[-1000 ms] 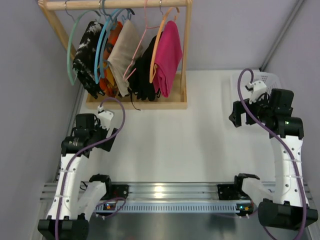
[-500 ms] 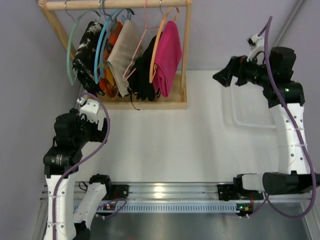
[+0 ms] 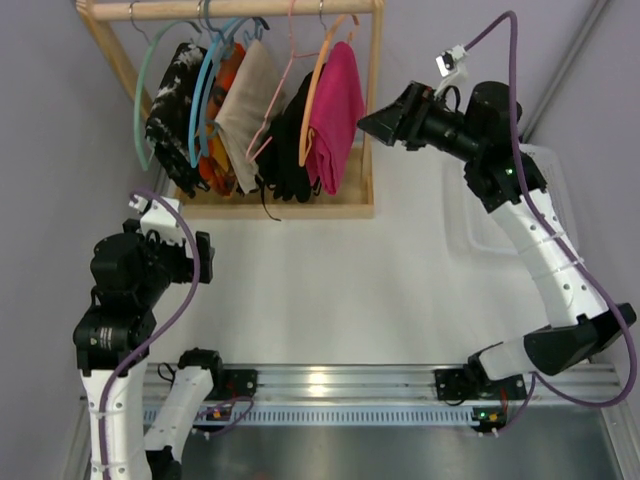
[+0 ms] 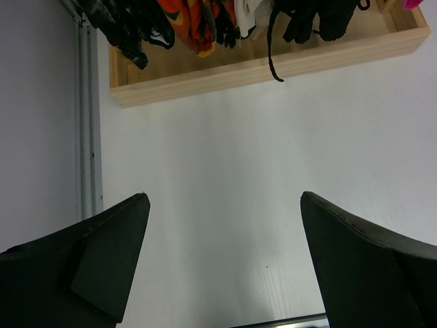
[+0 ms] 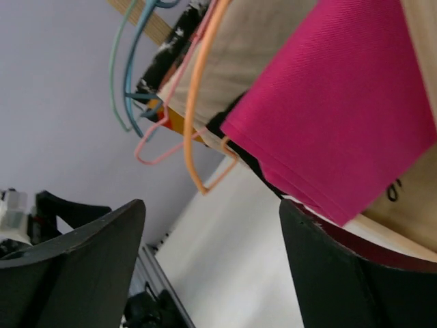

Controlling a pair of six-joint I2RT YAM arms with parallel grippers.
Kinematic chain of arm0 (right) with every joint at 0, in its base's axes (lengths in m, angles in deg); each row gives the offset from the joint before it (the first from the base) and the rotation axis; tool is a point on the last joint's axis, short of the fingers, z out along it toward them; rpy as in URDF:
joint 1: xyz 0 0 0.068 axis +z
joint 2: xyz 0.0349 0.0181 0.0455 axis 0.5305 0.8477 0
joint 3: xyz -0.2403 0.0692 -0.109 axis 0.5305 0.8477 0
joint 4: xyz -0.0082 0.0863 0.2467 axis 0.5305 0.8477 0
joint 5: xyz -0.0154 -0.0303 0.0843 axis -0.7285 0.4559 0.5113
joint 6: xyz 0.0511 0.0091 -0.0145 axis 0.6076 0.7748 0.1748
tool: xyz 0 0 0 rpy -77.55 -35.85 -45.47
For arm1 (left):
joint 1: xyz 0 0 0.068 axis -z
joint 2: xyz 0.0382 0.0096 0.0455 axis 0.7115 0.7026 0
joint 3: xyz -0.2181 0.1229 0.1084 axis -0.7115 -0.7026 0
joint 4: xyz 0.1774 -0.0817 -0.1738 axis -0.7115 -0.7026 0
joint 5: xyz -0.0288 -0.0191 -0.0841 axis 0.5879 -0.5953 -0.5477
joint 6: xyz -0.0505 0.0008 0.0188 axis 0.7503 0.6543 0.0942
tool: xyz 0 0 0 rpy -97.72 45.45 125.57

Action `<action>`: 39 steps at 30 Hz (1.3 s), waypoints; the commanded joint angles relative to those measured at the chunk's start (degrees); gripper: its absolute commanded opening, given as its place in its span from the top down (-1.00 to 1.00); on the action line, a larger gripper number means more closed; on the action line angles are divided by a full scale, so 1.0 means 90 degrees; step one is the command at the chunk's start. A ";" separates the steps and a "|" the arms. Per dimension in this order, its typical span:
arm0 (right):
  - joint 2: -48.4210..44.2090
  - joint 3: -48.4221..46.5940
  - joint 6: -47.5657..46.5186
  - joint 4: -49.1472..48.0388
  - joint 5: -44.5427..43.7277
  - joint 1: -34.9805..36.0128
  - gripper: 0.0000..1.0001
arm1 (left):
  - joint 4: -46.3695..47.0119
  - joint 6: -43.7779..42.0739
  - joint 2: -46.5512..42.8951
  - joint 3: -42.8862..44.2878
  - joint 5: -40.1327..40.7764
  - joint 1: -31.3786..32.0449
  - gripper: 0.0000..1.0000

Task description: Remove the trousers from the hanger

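Magenta-pink trousers (image 3: 336, 112) hang folded over an orange hanger (image 3: 316, 85) at the right end of the wooden rack (image 3: 372, 110). Black trousers (image 3: 285, 150) hang just left of them on a pink hanger, a drawstring (image 3: 266, 205) dangling. My right gripper (image 3: 372, 122) is raised beside the rack's right post, pointing left at the pink trousers (image 5: 341, 116). It is open (image 5: 212, 205) and holds nothing, with the orange hanger (image 5: 193, 123) ahead of it. My left gripper (image 3: 198, 258) stands open (image 4: 225, 198) over the table, short of the rack base (image 4: 273, 68) and the black trousers' hem (image 4: 321, 17).
Further left on the rack hang a beige cloth (image 3: 243, 105), an orange one (image 3: 222, 120) and a black-and-white one (image 3: 172, 100). A white basket (image 3: 500, 215) sits at the table's right side under the right arm. Walls close in on the left and behind.
The right arm has swung up from over the basket and leftwards to the rack's right end. The left arm has risen.
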 commanded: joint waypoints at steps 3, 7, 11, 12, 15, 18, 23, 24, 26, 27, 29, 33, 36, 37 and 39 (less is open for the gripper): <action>0.0575 -0.0488 0.1485 -0.1075 -0.0747 0.0765 -0.48 | 0.0122 0.0362 -0.0050 0.0214 0.0035 -0.0027 -0.97; 0.1151 -0.0732 0.1809 -0.1485 -0.0873 0.1020 -0.34 | 0.0131 0.0460 -0.0050 0.0165 -0.0180 -0.0057 -0.97; 0.1434 -0.0859 0.1877 -0.1779 -0.1127 0.1254 -0.12 | 0.0131 0.0470 -0.0099 0.0039 -0.0161 -0.0066 -0.97; 0.1494 -0.0956 0.1868 -0.1808 -0.1147 0.1332 -0.09 | 0.0131 0.0490 -0.0099 -0.0020 -0.0151 -0.0057 -0.97; 0.1777 -0.1230 0.1858 -0.1906 -0.1196 0.1410 -0.07 | 0.0131 0.0519 -0.0186 -0.0117 -0.0219 -0.0057 -0.97; 0.1982 -0.1445 0.1819 -0.1994 -0.1283 0.1479 -0.06 | 0.0131 0.0490 -0.0264 -0.0235 -0.0259 -0.0066 -0.97; 0.2119 -0.1582 0.1740 -0.2004 -0.1450 0.1586 -0.06 | 0.0131 0.0470 -0.0431 -0.0469 -0.0278 -0.0057 -0.97; 0.2129 -0.1611 0.1731 -0.1985 -0.1479 0.1587 -0.06 | 0.0122 0.0461 -0.0441 -0.0489 -0.0278 -0.0057 -0.97; 0.2188 -0.1651 0.1731 -0.1975 -0.1547 0.1596 -0.07 | 0.0141 0.0461 -0.0460 -0.0538 -0.0288 -0.0057 -0.97; 0.2226 -0.1718 0.1740 -0.1975 -0.1605 0.1606 -0.08 | 0.0141 0.0470 -0.0460 -0.0538 -0.0307 -0.0057 -0.97; 0.2373 -0.1826 0.1740 -0.2013 -0.1625 0.1616 -0.08 | 0.0141 0.0490 -0.0450 -0.0557 -0.0337 -0.0057 -0.98; 0.2588 -0.1895 0.1808 -0.2462 -0.1625 0.1635 -0.10 | 0.0141 0.0587 -0.0421 -0.0528 -0.0366 -0.0057 -0.97; 0.2724 -0.1934 0.1887 -0.2697 -0.1625 0.1674 -0.11 | 0.0151 0.0665 -0.0411 -0.0499 -0.0473 -0.0057 -0.97; 0.2763 -0.1934 0.1897 -0.2784 -0.1625 0.1684 -0.10 | 0.0141 0.0685 -0.0402 -0.0499 -0.0493 -0.0066 -0.97; 0.2783 -0.1924 0.1984 -0.2834 -0.1625 0.1694 -0.08 | 0.0151 0.0724 -0.0411 -0.0509 -0.0512 -0.0057 -0.97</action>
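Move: The orange hanger's side bar lies some 12 cm left and 6 cm ahead of the right hand, about 2 cm lower. The pink trousers hang about 6 cm left, 7 ahead and 8 below; the pink hanger is 18 cm left, 6 ahead and 3 below. From the left hand, the orange hanger is about 27 cm ahead, 24 right and 13 above. Right hand sweeps about 14 cm left and 7 forward, half closing its fingers around the orange hanger's bar, ungripped. ##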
